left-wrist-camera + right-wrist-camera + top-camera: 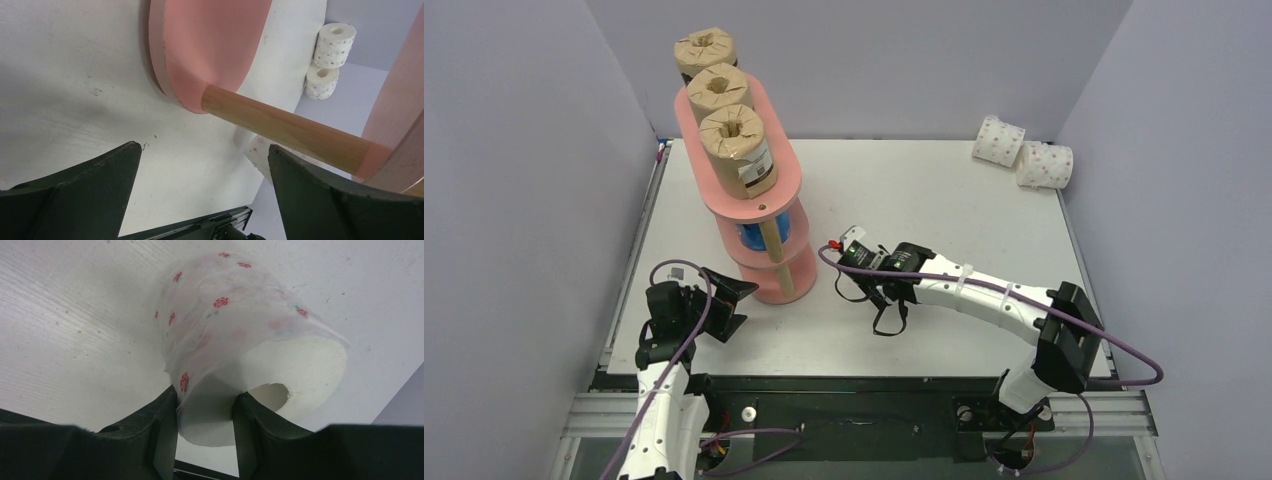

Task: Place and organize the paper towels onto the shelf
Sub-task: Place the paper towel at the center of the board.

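Note:
The salmon-pink shelf (786, 178) stands at the left of the table. Three brown paper towels (737, 150) line its top board, and a blue roll (752, 237) shows on the middle board. Two white pink-dotted rolls (1022, 152) lie at the far right corner, also seen in the left wrist view (334, 44). My right gripper (869, 292) hangs low just right of the shelf's base. It is shut on a third dotted roll (240, 330), pinching its wall by the core hole (206, 395). My left gripper (734, 305) stands open and empty (204, 146), facing the bottom board (210, 45) and a wooden post (285, 125).
Grey walls close in the table (944, 200) on the left, back and right. The black rail (844, 385) with both arm bases runs along the near edge. A purple cable (984, 285) loops along the right arm.

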### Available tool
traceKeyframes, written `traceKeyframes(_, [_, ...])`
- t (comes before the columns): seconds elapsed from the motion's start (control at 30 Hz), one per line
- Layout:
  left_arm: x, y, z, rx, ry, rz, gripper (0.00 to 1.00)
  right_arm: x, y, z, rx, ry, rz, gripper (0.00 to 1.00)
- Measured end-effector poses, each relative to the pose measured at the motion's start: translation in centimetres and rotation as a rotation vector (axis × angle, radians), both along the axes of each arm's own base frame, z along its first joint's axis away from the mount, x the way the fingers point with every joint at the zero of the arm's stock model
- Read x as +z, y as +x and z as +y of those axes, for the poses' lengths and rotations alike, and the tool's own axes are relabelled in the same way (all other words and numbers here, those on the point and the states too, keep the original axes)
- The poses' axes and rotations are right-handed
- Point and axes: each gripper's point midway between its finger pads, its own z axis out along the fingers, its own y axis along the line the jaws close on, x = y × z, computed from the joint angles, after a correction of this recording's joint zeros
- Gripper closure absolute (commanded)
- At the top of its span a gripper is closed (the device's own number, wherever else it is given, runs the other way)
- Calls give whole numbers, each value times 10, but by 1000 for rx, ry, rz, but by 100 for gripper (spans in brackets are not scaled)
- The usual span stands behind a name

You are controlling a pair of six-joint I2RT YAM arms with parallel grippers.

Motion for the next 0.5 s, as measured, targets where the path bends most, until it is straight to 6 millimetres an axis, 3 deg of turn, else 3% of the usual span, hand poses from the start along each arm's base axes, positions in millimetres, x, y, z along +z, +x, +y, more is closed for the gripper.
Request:
traceKeyframes(0.1, [0,0,0,1,1,-2,1,-6,-2,3,19,-14,20,78])
traceKeyframes(0.3, [0,0,1,6,1,-1,1,-7,-4,6,37,-1,33,53])
traceKeyframes(0.5, [-6,-1,2,8,-2,19,1,-7,-3,11,42,18,31,39])
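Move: The right hand still pinches the flowered paper towel by its top rim, with the roll leaning; its middle lies some 4 cm ahead of the fingers, 1 cm to their right and 4 cm lower. The shelf's near rounded end stands about 8 cm ahead and 19 cm left, its base about 8 cm lower. The table's near edge runs roughly 11 cm behind the hand. From the open left hand the roll is about 25 cm right and 3 cm ahead, slightly lower. The right fingers keep their pinch on the paper towel's rim at first, then open by about a fifth of their range and let go of it. Meanwhile the hand all but stays over its spot, easing only about 1 cm left towards the shelf and half a centimetre down, with the fingers still pointing down and forward. ##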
